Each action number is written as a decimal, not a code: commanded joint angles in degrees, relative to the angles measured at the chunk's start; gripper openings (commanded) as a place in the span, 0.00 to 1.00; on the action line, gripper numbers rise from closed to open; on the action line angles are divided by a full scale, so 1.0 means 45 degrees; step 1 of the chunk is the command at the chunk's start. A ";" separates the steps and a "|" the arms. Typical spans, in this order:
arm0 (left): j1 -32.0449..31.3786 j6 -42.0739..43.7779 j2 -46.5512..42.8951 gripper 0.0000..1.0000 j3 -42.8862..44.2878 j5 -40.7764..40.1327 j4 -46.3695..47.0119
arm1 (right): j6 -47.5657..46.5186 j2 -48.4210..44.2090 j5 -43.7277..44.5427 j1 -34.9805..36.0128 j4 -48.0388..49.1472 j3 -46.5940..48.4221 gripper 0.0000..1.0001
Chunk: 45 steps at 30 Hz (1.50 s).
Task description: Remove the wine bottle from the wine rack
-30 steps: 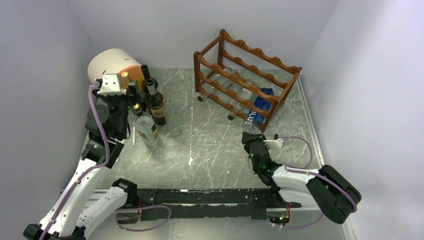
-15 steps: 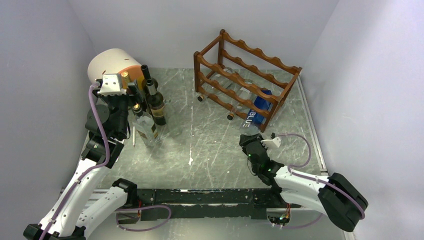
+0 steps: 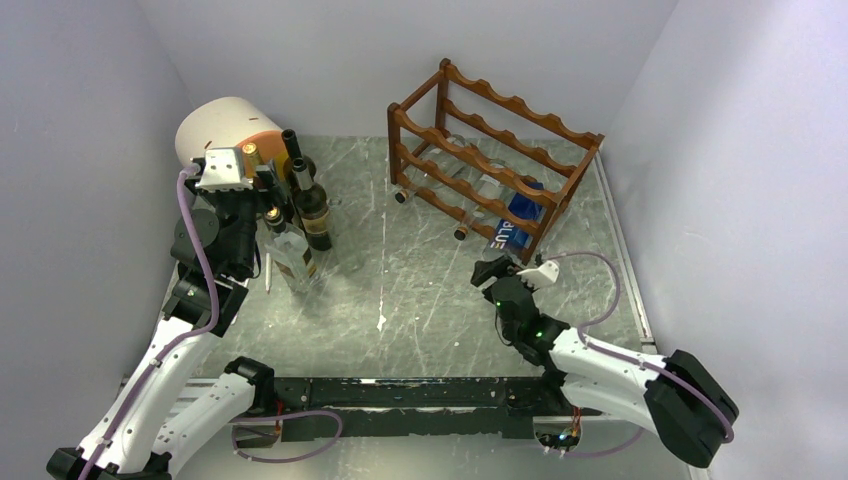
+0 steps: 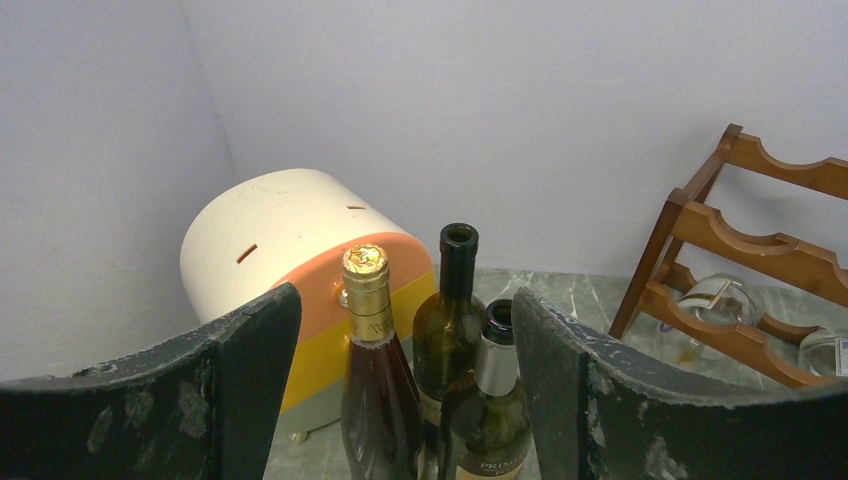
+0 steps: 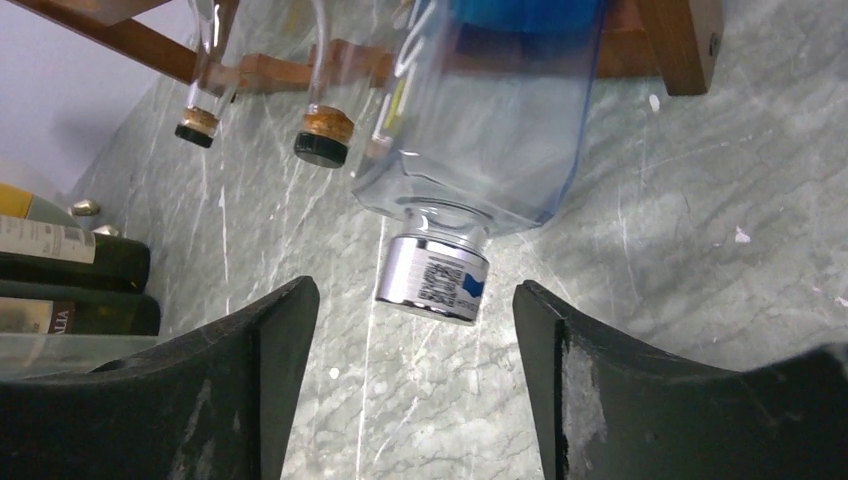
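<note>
The reddish-brown wine rack [image 3: 495, 150] stands at the back right. Its lowest tier holds several clear bottles lying down, necks toward the front left. The rightmost is a clear bottle with a blue label [image 3: 512, 228]. In the right wrist view this bottle [image 5: 490, 130] points its silver cap [image 5: 432, 280] at my right gripper [image 5: 412, 285]. The jaws are open, one on each side of the cap, and do not touch it. In the top view my right gripper [image 3: 497, 272] is just in front of the rack. My left gripper [image 3: 262, 182] is open and empty above standing bottles at the left.
A white and orange drum-shaped appliance [image 3: 225, 130] sits at the back left. Several bottles stand beside it [image 3: 310, 205]: a gold-foil one [image 4: 375, 370], a dark green open one [image 4: 455, 300] and a silver-collared one [image 4: 495, 400]. Two more bottle necks [image 5: 322, 135] stick out of the rack.
My right gripper has moved forward and a little left, up to the blue-labelled bottle's cap. The left arm and the bottles have not moved.
</note>
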 commanded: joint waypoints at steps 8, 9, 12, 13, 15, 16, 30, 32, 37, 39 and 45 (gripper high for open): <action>0.0099 -0.0125 -0.0001 0.81 0.0351 0.0200 -0.0015 | -0.2840 -0.2003 -0.0079 0.0043 -0.6625 0.3043 0.91; 0.0109 -0.0125 0.0019 0.81 0.0352 0.0208 -0.0015 | -0.3016 -0.2105 -0.0102 0.0044 -0.7318 0.3392 0.91; 0.0099 -0.0158 0.0021 0.81 0.0369 0.0242 -0.0058 | -0.4352 -0.2432 -0.0413 0.0057 -0.8590 0.4538 0.92; 0.0104 -0.0154 0.0019 0.81 0.0369 0.0262 -0.0049 | -0.5500 -0.2554 -0.0852 0.0066 -0.8420 0.4814 0.92; 0.0100 -0.0182 0.0009 0.81 0.0369 0.0289 -0.0072 | -0.8428 -0.2702 -0.2132 0.0072 -0.7925 0.5448 0.92; 0.0099 -0.0200 0.0010 0.81 0.0393 0.0309 -0.0058 | -0.9757 -0.2661 -0.2622 0.0077 -0.7876 0.5844 0.92; -0.0100 -0.0130 -0.0146 0.82 0.0299 0.0059 0.0047 | -2.5438 -0.1046 -0.6020 0.0098 -1.1658 0.6704 0.98; -0.0152 -0.0111 -0.0156 0.82 0.0287 0.0009 0.0080 | -2.6353 -0.0671 -0.5335 0.0066 -1.1709 0.6470 1.00; -0.0267 -0.0105 -0.0201 0.82 0.0282 0.0007 0.0079 | -2.7719 0.0066 -0.3543 0.0080 -1.0491 0.5388 1.00; -0.0310 -0.0105 -0.0192 0.82 0.0295 0.0000 0.0078 | -2.8347 0.0051 -0.3158 0.0084 -0.9397 0.4860 1.00; -0.0387 -0.0105 -0.0120 0.82 0.0277 0.0001 0.0083 | -3.0445 0.0810 -0.2511 0.0037 -0.5882 0.3470 1.00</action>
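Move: The blue-clear bottle still lies on the rack's lowest row, its silver cap just ahead of my right fingertips and its middle about 9 cm ahead, 5 cm right and roughly level with that hand. The corked bottle beside it has its middle some 11 cm ahead and 2 cm left of my right hand; the rack's near right foot is 4 cm ahead, 6 cm right and 6 cm down. From my left hand the blue-clear bottle is about 5 cm ahead, 38 cm right and 31 cm down. With my right fingers already off the cap, I open them fully and swing the hand up about 15 cm, then bring it back down some 12 cm, ending about 4 cm further right, in front of the blue-clear bottle. On the way I roll the wrist some 140 degrees, left side going down first, and tip the fingers steeper, forward and down at the cap, touching nothing at the end. ##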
